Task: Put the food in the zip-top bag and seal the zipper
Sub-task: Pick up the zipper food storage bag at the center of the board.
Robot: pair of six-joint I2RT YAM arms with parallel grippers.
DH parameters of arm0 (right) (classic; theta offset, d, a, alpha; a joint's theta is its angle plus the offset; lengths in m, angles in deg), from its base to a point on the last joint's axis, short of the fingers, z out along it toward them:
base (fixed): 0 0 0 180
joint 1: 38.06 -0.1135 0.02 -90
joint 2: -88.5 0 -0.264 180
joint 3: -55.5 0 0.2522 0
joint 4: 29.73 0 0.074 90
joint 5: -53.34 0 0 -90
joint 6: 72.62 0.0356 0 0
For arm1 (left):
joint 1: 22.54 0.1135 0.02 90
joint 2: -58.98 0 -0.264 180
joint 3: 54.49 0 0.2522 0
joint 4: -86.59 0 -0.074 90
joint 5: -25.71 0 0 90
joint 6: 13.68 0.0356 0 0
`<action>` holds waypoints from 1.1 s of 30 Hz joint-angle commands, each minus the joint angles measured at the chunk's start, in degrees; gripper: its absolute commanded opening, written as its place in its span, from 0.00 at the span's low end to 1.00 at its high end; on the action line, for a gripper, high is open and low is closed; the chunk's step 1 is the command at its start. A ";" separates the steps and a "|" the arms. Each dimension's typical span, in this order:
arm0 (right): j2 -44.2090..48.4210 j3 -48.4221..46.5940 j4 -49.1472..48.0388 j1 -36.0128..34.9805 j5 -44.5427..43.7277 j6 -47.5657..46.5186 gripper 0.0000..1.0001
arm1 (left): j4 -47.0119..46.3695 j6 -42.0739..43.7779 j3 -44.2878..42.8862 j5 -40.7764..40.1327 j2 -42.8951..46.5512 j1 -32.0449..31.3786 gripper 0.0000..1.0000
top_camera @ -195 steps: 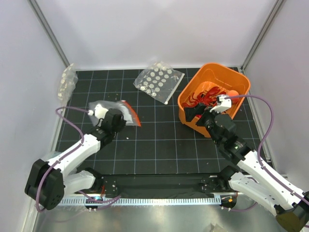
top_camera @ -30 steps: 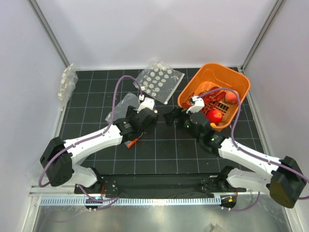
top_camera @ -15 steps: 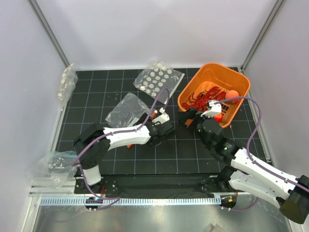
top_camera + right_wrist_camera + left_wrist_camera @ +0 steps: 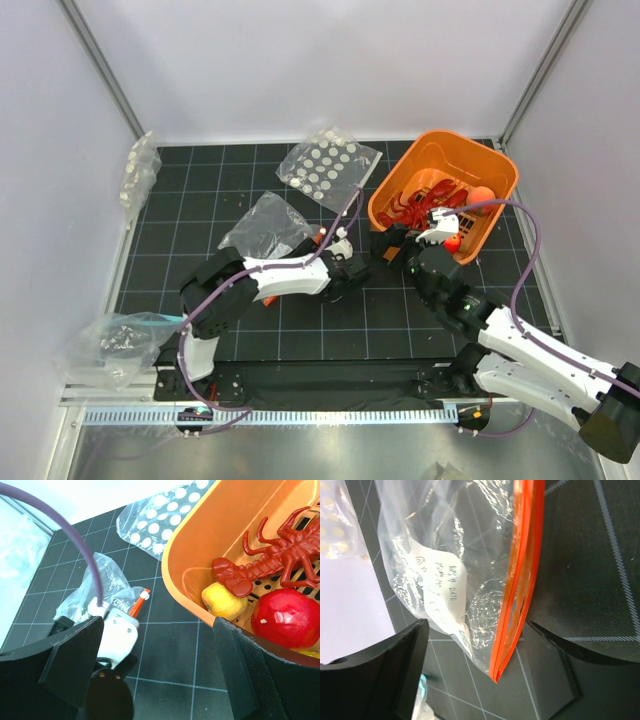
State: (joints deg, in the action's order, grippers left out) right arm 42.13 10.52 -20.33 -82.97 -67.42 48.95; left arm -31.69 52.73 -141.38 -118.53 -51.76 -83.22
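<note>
The clear zip-top bag (image 4: 265, 224) lies crumpled at mid-table, its orange-red zipper (image 4: 520, 580) running away from my left gripper (image 4: 477, 630). That gripper (image 4: 333, 252) is open, with the bag's near zipper corner between its fingers, unpinched. The food sits in the orange basket (image 4: 497, 167): a red long-legged piece (image 4: 280, 555) and a round red fruit (image 4: 287, 617). My right gripper (image 4: 160, 650) is open and empty over the mat, just left of the basket's front wall, close to the left wrist.
A clear bag with rows of white discs (image 4: 328, 168) lies at the back. Another clear bag (image 4: 138, 172) sits at the far left edge, and a crumpled one (image 4: 115, 342) lies by the left arm's base. A yellow fruit (image 4: 224, 602) is also in the basket.
The zip-top bag has shifted a little to the right. My left gripper swung right to the zipper's near end. My right gripper drew back towards the basket.
</note>
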 commanded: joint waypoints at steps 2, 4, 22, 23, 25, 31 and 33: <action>0.93 -0.77 -0.91 -0.10 -2.19 -0.63 1.00 | 2.57 -0.75 -2.20 -0.95 -1.93 -0.14 0.71; 1.02 -0.77 -0.91 -0.18 -2.28 -0.63 1.00 | 3.45 -2.41 -2.55 -2.27 -2.90 0.48 0.63; 2.07 -0.77 -0.65 -0.09 -2.46 -0.90 1.00 | 10.57 -6.29 -7.65 -3.15 -12.13 2.68 0.43; 2.07 -0.77 -0.65 -0.09 -2.46 -0.90 1.00 | 11.18 -6.72 -7.82 -5.16 -12.39 2.68 0.37; 2.34 -0.77 -0.47 -0.09 -2.37 -0.90 1.00 | 11.45 -7.95 -8.00 -7.36 -12.57 2.85 0.26; 3.13 -0.59 -0.47 -0.09 -1.93 -0.81 1.00 | 14.08 -13.64 -9.40 -13.17 -12.31 3.56 0.00; 2.95 -0.59 -0.47 -0.01 -1.67 -0.81 0.99 | 18.03 -16.91 -10.46 -15.01 -11.78 3.47 0.01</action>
State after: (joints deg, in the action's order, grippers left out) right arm 44.40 10.52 -19.77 -82.97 -67.86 48.69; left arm -18.90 42.59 -149.16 -127.14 -64.39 -80.03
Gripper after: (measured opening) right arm 0.996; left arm 0.013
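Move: My left hand hangs nearly over the orange zipper edge of the zipper food storage bag. The bag's middle lies about 7 cm to its left, 2 cm ahead and some 5 cm below. The dotted bag lies about 15 cm ahead and 3 cm to its right, on the table top, and the orange bin's middle is roughly 23 cm right and 8 cm ahead. From my waiting right hand the storage bag is about 21 cm left, 2 cm ahead and 20 cm down. I lower my left hand about 4 cm onto the zipper edge, easing some 3 cm left over the bag, rolling so its left side rises about 10 degrees. Low down, the half-closed fingers shut fully and pinch one orange lip; then I start back up, a couple of centimetres, drifting slightly forward. ##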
